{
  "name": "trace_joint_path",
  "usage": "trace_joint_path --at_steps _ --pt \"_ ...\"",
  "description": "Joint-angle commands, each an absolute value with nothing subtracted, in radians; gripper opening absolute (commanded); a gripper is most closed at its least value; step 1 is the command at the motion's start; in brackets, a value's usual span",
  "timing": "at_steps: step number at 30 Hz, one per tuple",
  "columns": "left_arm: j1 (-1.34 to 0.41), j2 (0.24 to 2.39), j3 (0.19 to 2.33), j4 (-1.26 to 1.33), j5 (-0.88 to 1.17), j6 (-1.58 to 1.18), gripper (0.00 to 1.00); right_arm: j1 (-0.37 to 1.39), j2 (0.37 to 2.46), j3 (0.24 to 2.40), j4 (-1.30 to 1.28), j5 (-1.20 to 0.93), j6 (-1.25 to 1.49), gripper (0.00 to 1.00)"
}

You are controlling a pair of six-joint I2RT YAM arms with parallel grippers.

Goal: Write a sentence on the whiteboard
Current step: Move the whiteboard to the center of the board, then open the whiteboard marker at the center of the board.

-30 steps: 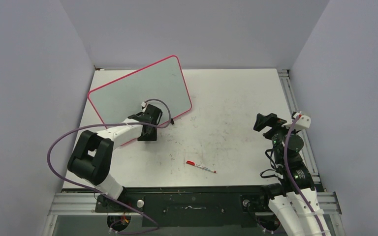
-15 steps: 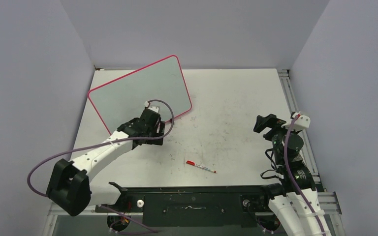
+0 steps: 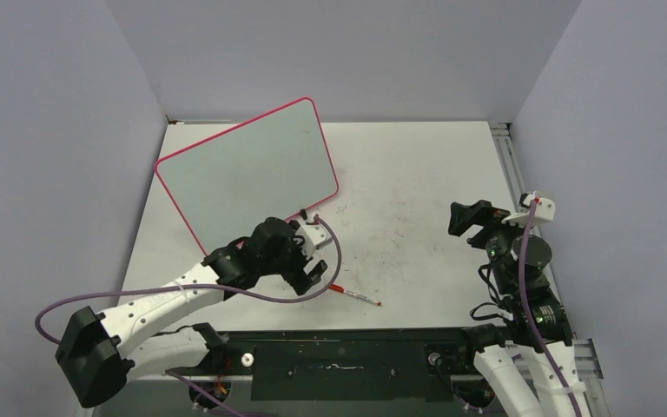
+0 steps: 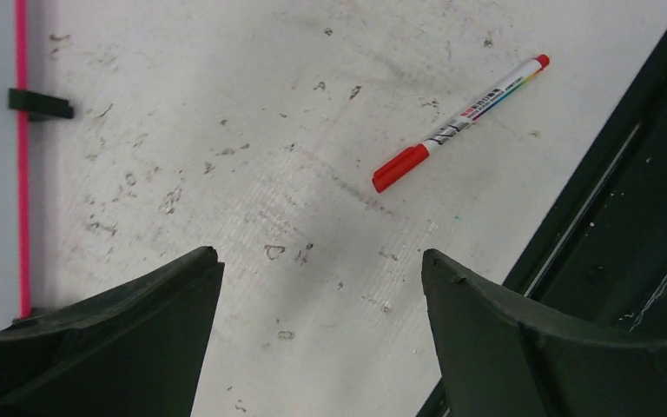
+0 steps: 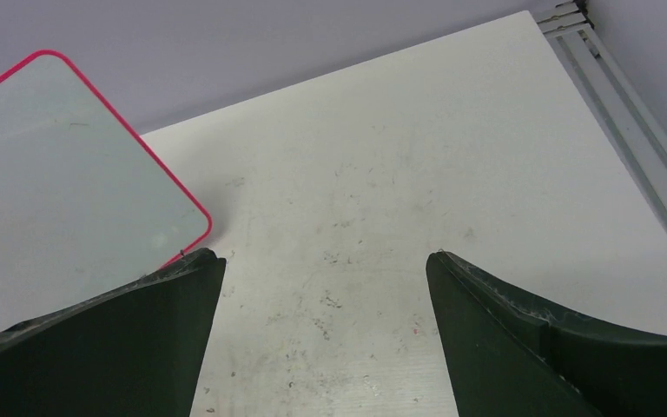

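The whiteboard (image 3: 243, 174), pale grey with a thin red-pink rim, stands at the table's back left; its surface shows no writing. The left wrist view catches its rim (image 4: 21, 156) and one black clip foot (image 4: 39, 104). The right wrist view shows its upper corner (image 5: 61, 191). A marker pen with a red cap (image 3: 353, 295) lies on the table near the front edge, seen again in the left wrist view (image 4: 460, 122). My left gripper (image 3: 309, 265) hovers open just left of the pen, with only bare table between its fingertips (image 4: 321, 256). My right gripper (image 3: 469, 217) is open and empty at the right (image 5: 326, 256).
The white tabletop (image 3: 399, 200) is scuffed with dark marks. An aluminium rail (image 3: 521, 191) runs along its right edge and a black base bar (image 3: 339, 356) along the near edge. Grey walls close in on three sides. A purple cable (image 3: 139, 294) loops by the left arm.
My left gripper came away from the whiteboard's lower edge, swung toward the front and right near the pen, and opened wide. The right arm barely shifted.
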State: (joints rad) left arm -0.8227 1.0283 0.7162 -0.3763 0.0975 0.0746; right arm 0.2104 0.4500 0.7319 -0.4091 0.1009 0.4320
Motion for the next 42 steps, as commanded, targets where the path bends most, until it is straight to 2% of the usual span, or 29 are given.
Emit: trace_joint_path --at_steps 1,6,17,23,34,42 --pt "-0.873 1.135 0.731 -0.250 0.216 0.205 0.83 0.213 0.465 0.786 -0.458 0.009 0.424 0.90" --pt "-0.927 1.267 0.773 -0.190 0.228 0.245 0.79 0.213 0.435 0.798 -0.491 -0.031 0.422 0.90" --pt "-0.995 1.508 0.909 -0.226 0.273 0.315 0.69 0.213 0.420 0.807 -0.542 -0.005 0.409 0.90" --pt "-1.044 1.570 0.928 -0.215 0.238 0.333 0.62 0.212 0.404 0.787 -0.544 -0.012 0.418 0.90" --pt "-1.083 1.711 1.008 -0.214 0.175 0.338 0.57 0.213 0.400 0.765 -0.530 -0.018 0.432 0.90" --pt "-1.092 1.740 1.018 -0.218 0.114 0.318 0.44 0.213 0.390 0.767 -0.537 -0.011 0.432 0.90"
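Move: The red marker lies on the table about 14 cm to the left gripper's right, 4 cm back and roughly 12 cm below it. From the same gripper, the whiteboard's middle is some 31 cm ahead and 19 cm left, its nearer black clip about 16 cm ahead and 2 cm left, both near table height. From the right gripper, the marker is about 20 cm left, 8 cm back and 28 cm lower. Bring the open left gripper right and down together, about 12 cm across and 11 cm down with a little back, onto the red marker; turn it clockwise some 30 degrees, tip the fingers steeper, and narrow them to about half open astride the marker near its cap, without gripping yet. Let the empty right gripper ease back about 3 cm. ##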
